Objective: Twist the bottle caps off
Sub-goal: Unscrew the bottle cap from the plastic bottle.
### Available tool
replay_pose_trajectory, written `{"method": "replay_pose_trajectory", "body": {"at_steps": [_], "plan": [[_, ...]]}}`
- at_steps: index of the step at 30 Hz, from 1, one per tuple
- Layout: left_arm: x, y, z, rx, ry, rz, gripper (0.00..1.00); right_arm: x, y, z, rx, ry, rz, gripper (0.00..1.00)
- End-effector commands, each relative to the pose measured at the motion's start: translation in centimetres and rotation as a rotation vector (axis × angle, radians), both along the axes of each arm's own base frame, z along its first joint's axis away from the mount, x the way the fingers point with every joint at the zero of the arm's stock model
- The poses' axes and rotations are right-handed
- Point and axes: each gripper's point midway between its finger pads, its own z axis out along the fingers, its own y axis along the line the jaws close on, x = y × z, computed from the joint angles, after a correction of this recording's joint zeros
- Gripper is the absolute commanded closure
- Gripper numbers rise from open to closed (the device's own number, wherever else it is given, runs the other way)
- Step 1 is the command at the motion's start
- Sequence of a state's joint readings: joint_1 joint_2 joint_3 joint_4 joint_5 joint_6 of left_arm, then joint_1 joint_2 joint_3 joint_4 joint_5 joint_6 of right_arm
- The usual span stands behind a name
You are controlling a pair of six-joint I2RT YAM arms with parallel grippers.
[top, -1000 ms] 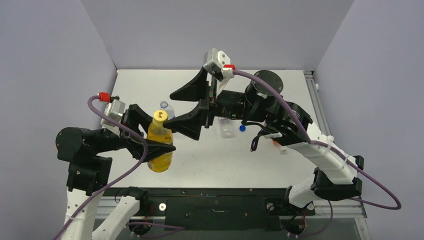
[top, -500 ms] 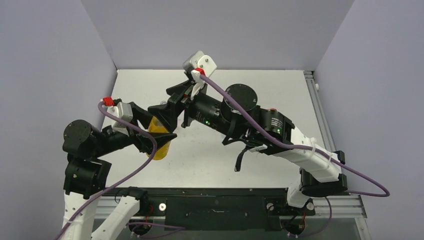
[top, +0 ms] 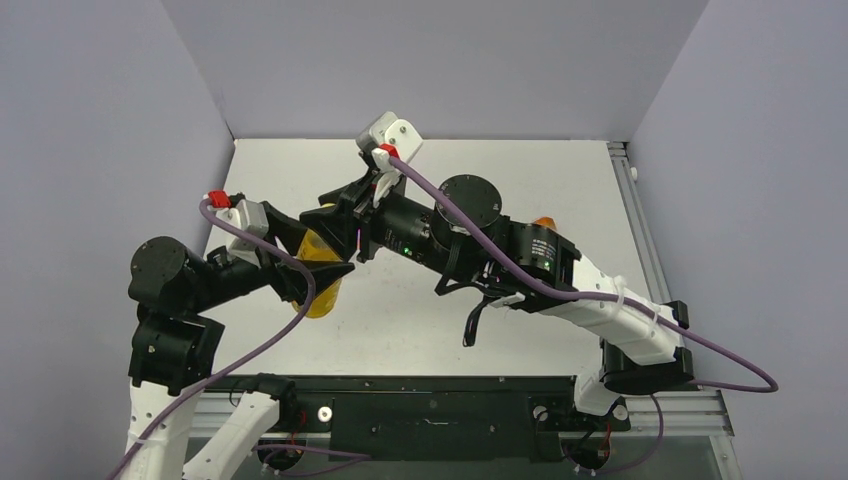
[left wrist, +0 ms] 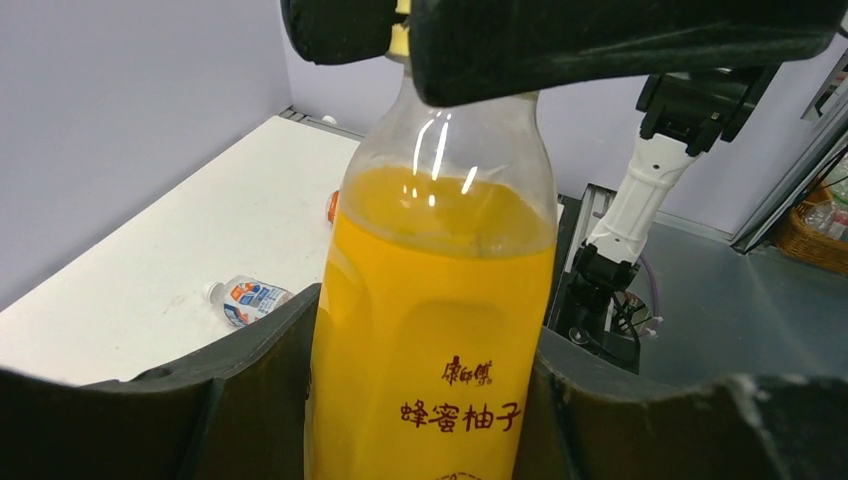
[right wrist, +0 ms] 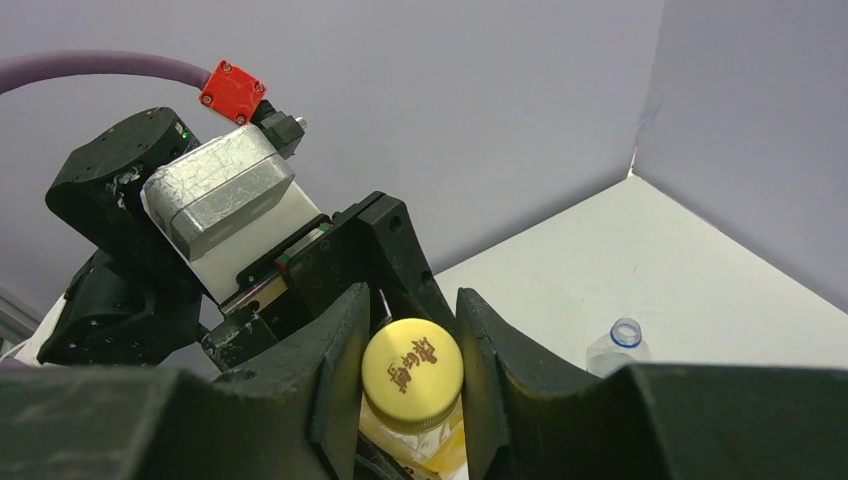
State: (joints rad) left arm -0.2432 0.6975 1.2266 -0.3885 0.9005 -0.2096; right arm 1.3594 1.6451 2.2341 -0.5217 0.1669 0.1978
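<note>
The yellow juice bottle (left wrist: 440, 330) stands between the fingers of my left gripper (left wrist: 425, 400), which is shut on its body. In the top view the bottle (top: 322, 295) is mostly hidden under both grippers. Its yellow cap (right wrist: 412, 370) sits on the neck, and my right gripper (right wrist: 412, 345) is shut on it from above, one finger pressed on each side. From the left wrist, the right gripper's fingers (left wrist: 600, 40) cover the bottle's top. In the top view my left gripper (top: 318, 272) and right gripper (top: 338, 222) meet at the bottle.
A clear bottle (right wrist: 620, 347) with an open neck and a blue ring stands on the table beyond the grippers. A small bottle (left wrist: 248, 298) with a white-blue label lies on its side. Part of an orange bottle (top: 543, 221) shows behind the right arm.
My right gripper has moved a little left onto the bottle's top and shut on the yellow cap. The left gripper has kept hold of the bottle, shifting slightly.
</note>
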Motion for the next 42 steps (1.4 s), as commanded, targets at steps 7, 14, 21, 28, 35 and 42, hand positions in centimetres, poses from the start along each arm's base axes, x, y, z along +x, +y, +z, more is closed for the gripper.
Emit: {"method": "replay_pose_trajectory", "body": {"at_steps": [7,14,21,28,35,42], "plan": [[-2.4,-1.0,2.7,-0.098,0.043,-0.142,0.86,-2.4,-2.8,3.2,0.088,-0.074,0.23,1.0],[-4.2,-1.7,5.0,-0.164,0.099,-0.284,0.81,-4.6,-4.3,3.6,0.133,-0.125,0.405,1.0],[-4.7,-1.8,5.2,-0.16,0.084,-0.32,0.93,-3.2,-4.4,2.8,0.096,-0.105,0.319,0.41],[-1.3,-0.7,3.3,-0.086,-0.014,-0.083,1.0,1.3,-5.7,3.1,0.133,-0.03,-0.119,0.2],[1.1,1.0,1.3,0.014,-0.084,0.097,1.0,2.2,-3.5,1.6,0.067,0.016,-0.225,0.22],[1.5,1.2,0.3,0.035,-0.073,0.12,1.0,1.7,-2.2,2.4,0.085,0.013,-0.171,0.28]]}}
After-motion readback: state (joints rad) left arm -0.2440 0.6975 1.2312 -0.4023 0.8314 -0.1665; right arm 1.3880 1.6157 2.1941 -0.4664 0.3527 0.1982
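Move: Between the right hand's closed pads sits the yellow cap, practically at the hand point, with the yellow bottle's middle about 9 cm straight below. The cap is some 10 cm above the left hand, level with it front to back and about 1 cm right, on the bottle which that hand already holds. From the right hand, the capless bottle stands roughly 25 cm ahead, 6 left and 42 below; a lying clear bottle is about 30 ahead, 19 right and 48 below. Twisting against each other, both hands draw back some 3–4 cm and rightward, the right turning about 20 degrees counter-clockwise on the pinched cap, the left as much clockwise with the bottle. The right fingers then open wide and let go, easing a little farther right; both hands swing forward again, the right winding back clockwise some 30 degrees, the left counter-clockwise, still gripping. ##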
